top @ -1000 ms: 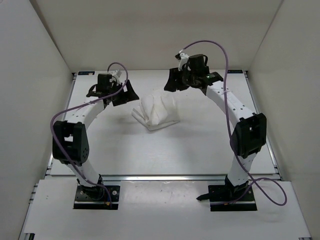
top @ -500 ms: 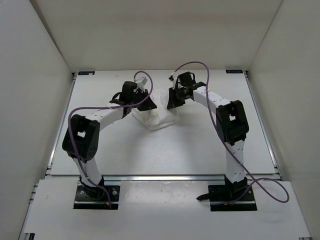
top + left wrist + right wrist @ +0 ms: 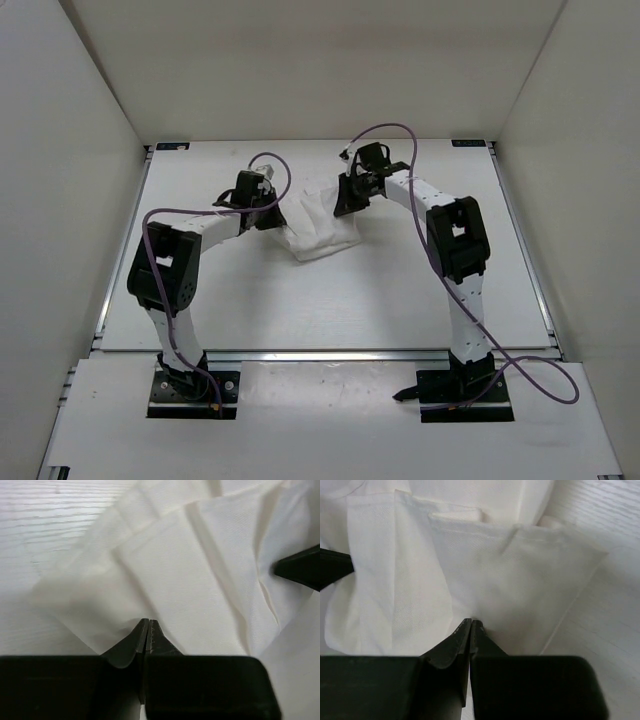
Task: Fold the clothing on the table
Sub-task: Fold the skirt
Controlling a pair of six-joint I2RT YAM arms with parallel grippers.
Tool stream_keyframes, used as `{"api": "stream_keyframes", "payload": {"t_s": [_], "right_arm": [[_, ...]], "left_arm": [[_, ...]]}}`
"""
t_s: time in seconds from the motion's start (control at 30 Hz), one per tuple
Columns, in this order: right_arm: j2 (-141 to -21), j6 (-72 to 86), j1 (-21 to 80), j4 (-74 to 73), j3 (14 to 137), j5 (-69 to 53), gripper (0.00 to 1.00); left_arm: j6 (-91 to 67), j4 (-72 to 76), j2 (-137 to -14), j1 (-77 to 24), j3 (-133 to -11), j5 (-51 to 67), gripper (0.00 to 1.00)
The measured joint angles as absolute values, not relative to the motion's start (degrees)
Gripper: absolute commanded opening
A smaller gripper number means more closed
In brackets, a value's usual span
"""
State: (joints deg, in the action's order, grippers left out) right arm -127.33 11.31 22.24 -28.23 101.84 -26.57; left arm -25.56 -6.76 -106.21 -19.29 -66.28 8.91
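The white pleated clothing (image 3: 320, 228) lies bunched at the back middle of the table (image 3: 400, 295). My left gripper (image 3: 272, 214) is at its left edge and my right gripper (image 3: 346, 206) at its upper right edge. In the left wrist view the fingers meet at their tips (image 3: 149, 624) with a fold of the clothing (image 3: 190, 570) pinched between them. The right wrist view shows the same: my right gripper (image 3: 470, 623) is shut where creases of the clothing (image 3: 485, 570) run together. A dark tip of the other gripper shows at each wrist view's edge.
White walls (image 3: 70, 150) enclose the table on three sides. Thin metal rails (image 3: 330, 353) run along its edges. Purple cables (image 3: 385, 128) loop above both arms. The arm bases (image 3: 190, 385) sit at the near edge.
Both arms have swung in from either side onto the clothing and both grippers have closed on its edges. The cloth now lies drawn out between them.
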Motion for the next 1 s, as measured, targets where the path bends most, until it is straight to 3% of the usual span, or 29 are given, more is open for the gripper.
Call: {"api": "stream_keyframes", "payload": {"t_s": [0.07,0.1,0.17,0.23,0.27,0.4,0.63,1.0], "right_arm": [[-127.3,12.1,21.1,-28.9,102.4,-27.0,0.14],[-127.3,12.5,20.4,-29.3,102.8,-27.2,0.19],[-126.4,13.1,19.0,-29.6,103.0,-27.6,0.43],[-124.6,13.4,18.0,-29.9,103.1,-27.6,0.53],[-123.1,13.6,17.5,-30.0,103.1,-27.4,0.57],[-114.6,13.9,16.1,-30.2,103.1,-25.0,0.69],[-99.1,13.2,16.6,-29.9,96.9,-17.3,0.76],[-89.0,13.4,14.2,-32.4,66.7,-8.4,0.77]], "left_arm": [[-25.2,-7.2,-105.8,-17.1,-65.9,10.8,0.18],[-25.1,-7.3,-105.7,-16.1,-65.9,11.7,0.29],[-24.2,-8.4,-105.1,-14.3,-65.9,15.0,0.54],[-23.2,-10.7,-103.7,-12.4,-66.0,18.3,0.87],[-22.1,-11.9,-102.7,-11.7,-66.0,19.5,0.99],[-18.5,-20.2,-97.4,-9.4,-68.8,18.7,0.98],[-11.2,-34.6,-94.7,-14.4,-78.0,6.3,0.99],[-16.9,-34.2,-81.3,-17.7,-55.3,7.2,0.99]]}}
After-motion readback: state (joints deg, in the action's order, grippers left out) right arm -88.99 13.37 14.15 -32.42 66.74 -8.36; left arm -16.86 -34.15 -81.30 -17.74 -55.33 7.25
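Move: Both grippers are shut with their tips on the folded skirt. Its middle lies about 7 cm to the right of the left hand and 1 cm ahead, roughly a centimetre below the hand point. The skirt's near corner is some 4 cm right of the left hand and 9 cm back. From the right hand the skirt's middle is about 5 cm left and 1 cm back; its right corner sits some 5 cm right and 7 cm back. Finish the outward wipe, lift both tips off the skirt and open the fingers as they leave, left fully, right about three quarters. Take the left gripper left and up some 10 cm, then draw it back about 12 cm, sinking again. Raise the right gripper about 20 cm while moving right, then swing it right and back and lower it, turning about 20 degrees clockwise, clear of the cloth. ##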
